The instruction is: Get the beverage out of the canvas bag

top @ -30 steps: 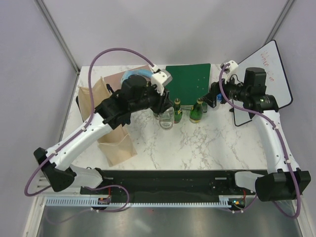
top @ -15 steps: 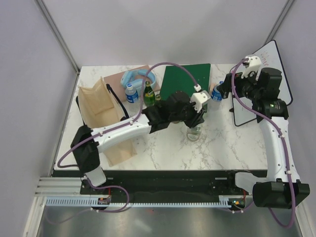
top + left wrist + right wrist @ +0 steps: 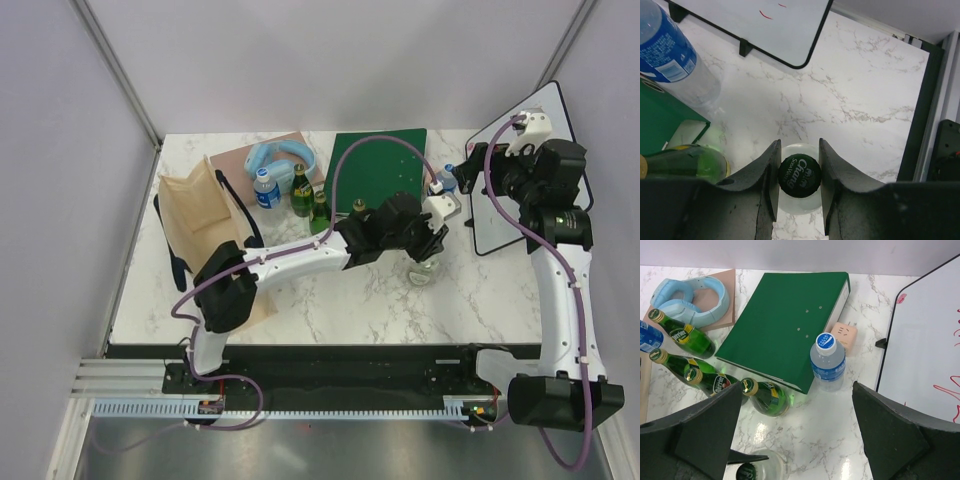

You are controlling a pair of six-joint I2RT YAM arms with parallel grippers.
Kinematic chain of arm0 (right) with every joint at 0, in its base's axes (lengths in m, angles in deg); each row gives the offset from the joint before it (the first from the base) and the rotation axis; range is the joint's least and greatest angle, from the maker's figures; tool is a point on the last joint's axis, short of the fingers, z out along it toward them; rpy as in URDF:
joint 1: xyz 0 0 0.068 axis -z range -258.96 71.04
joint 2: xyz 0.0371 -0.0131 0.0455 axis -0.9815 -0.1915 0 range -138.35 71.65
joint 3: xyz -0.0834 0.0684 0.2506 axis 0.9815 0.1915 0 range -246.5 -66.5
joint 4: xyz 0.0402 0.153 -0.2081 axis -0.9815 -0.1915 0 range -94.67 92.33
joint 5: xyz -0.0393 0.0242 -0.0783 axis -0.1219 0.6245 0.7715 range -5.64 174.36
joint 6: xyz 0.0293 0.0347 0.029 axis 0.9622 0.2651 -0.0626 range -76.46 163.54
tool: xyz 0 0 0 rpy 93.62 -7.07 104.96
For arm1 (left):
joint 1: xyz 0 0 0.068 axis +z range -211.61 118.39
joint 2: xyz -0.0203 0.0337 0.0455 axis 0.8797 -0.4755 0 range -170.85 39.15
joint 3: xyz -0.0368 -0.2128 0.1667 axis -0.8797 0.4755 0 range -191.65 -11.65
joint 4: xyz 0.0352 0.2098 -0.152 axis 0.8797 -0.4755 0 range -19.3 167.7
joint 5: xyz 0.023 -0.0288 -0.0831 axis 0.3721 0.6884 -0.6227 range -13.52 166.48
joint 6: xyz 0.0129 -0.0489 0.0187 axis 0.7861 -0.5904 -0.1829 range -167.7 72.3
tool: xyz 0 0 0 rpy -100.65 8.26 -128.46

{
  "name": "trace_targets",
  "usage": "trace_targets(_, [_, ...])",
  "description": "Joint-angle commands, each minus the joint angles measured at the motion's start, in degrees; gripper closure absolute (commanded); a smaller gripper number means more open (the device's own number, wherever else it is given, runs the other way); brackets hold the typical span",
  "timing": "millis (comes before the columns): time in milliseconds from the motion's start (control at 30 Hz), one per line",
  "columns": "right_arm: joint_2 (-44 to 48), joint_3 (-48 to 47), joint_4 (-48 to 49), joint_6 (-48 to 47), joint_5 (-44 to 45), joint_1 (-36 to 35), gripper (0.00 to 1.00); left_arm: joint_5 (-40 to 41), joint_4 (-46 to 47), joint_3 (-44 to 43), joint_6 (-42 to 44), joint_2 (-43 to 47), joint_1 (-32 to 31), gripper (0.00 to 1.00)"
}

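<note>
The beige canvas bag [image 3: 198,212] with dark strap handles stands at the table's left side. My left gripper [image 3: 432,240] is far to its right and is shut on the neck of a clear glass soda bottle [image 3: 427,270], which hangs upright. In the left wrist view both fingers [image 3: 771,170] press the black "Chang" cap [image 3: 799,174]. The bottle also shows in the right wrist view [image 3: 762,469]. My right gripper [image 3: 470,186] is open and empty, raised near the back right [image 3: 796,405].
A green binder [image 3: 380,165] lies at the back centre, with a water bottle [image 3: 447,180] and a whiteboard [image 3: 520,150] to its right. Four green bottles [image 3: 320,208], a second water bottle [image 3: 265,187] and blue headphones [image 3: 282,155] sit between the bag and the binder.
My left arm has swept from the middle of the table to the right of centre, carrying the clear bottle. My right arm has pulled up and back towards the whiteboard.
</note>
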Motion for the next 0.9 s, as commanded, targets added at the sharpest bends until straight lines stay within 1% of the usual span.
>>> trace_targets(0, [1.1,0.6,2.1,1.5,0.0,0.7,0.02,2.4,12.0,-7.6,-1.2,-1.2,-0.3,0.98])
trace_targets(267, [0.9,1.1,2.2,1.8,-0.5,1.2,0.02,3.8,11.7,-13.9,0.8,-7.8,-0.3,0.98])
trace_targets(433, [1.0,1.6,2.2,1.7,-1.1,1.5,0.02,3.6,10.7,-15.7,1.6,-9.5,-0.3,0.97])
trace_targets(533, [1.2,1.8,2.2,1.8,-1.6,1.7,0.02,3.1,9.9,-15.7,1.6,-9.8,-0.3,0.93])
trace_targets(567, [1.2,1.9,2.2,1.9,-1.7,1.8,0.02,2.9,9.5,-15.7,1.6,-9.8,-0.3,0.84])
trace_targets(600, [1.2,2.0,2.2,1.9,-1.9,1.8,0.02,2.8,9.3,-15.6,1.6,-9.8,-0.3,0.79])
trace_targets(633, [1.2,2.0,2.2,1.9,-2.0,1.8,0.02,2.7,8.7,-15.6,1.5,-9.8,-0.3,0.67])
trace_targets(733, [1.2,2.0,2.2,1.9,-2.8,1.8,0.02,2.9,7.5,-15.6,1.1,-9.4,-0.3,0.45])
trace_targets(867, [1.0,1.8,2.2,1.6,-4.0,1.8,0.02,3.4,6.4,-15.8,0.9,-8.4,-0.3,0.31])
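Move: The left hand still holds the clear soda bottle upright by its dark cap; its table spot is about 3 cm ahead, 4 cm right and 19 cm below. The nearest green bottle stands roughly 9 cm ahead and 6 cm left of the hand, the blue-labelled water bottle about 17 cm ahead and 3 cm right. From the right hand, the spot is some 14 cm back, 7 cm left and well below. Left hand carries the soda bottle 5 cm right and forward, lowers it 3 cm, opens and starts rising. ##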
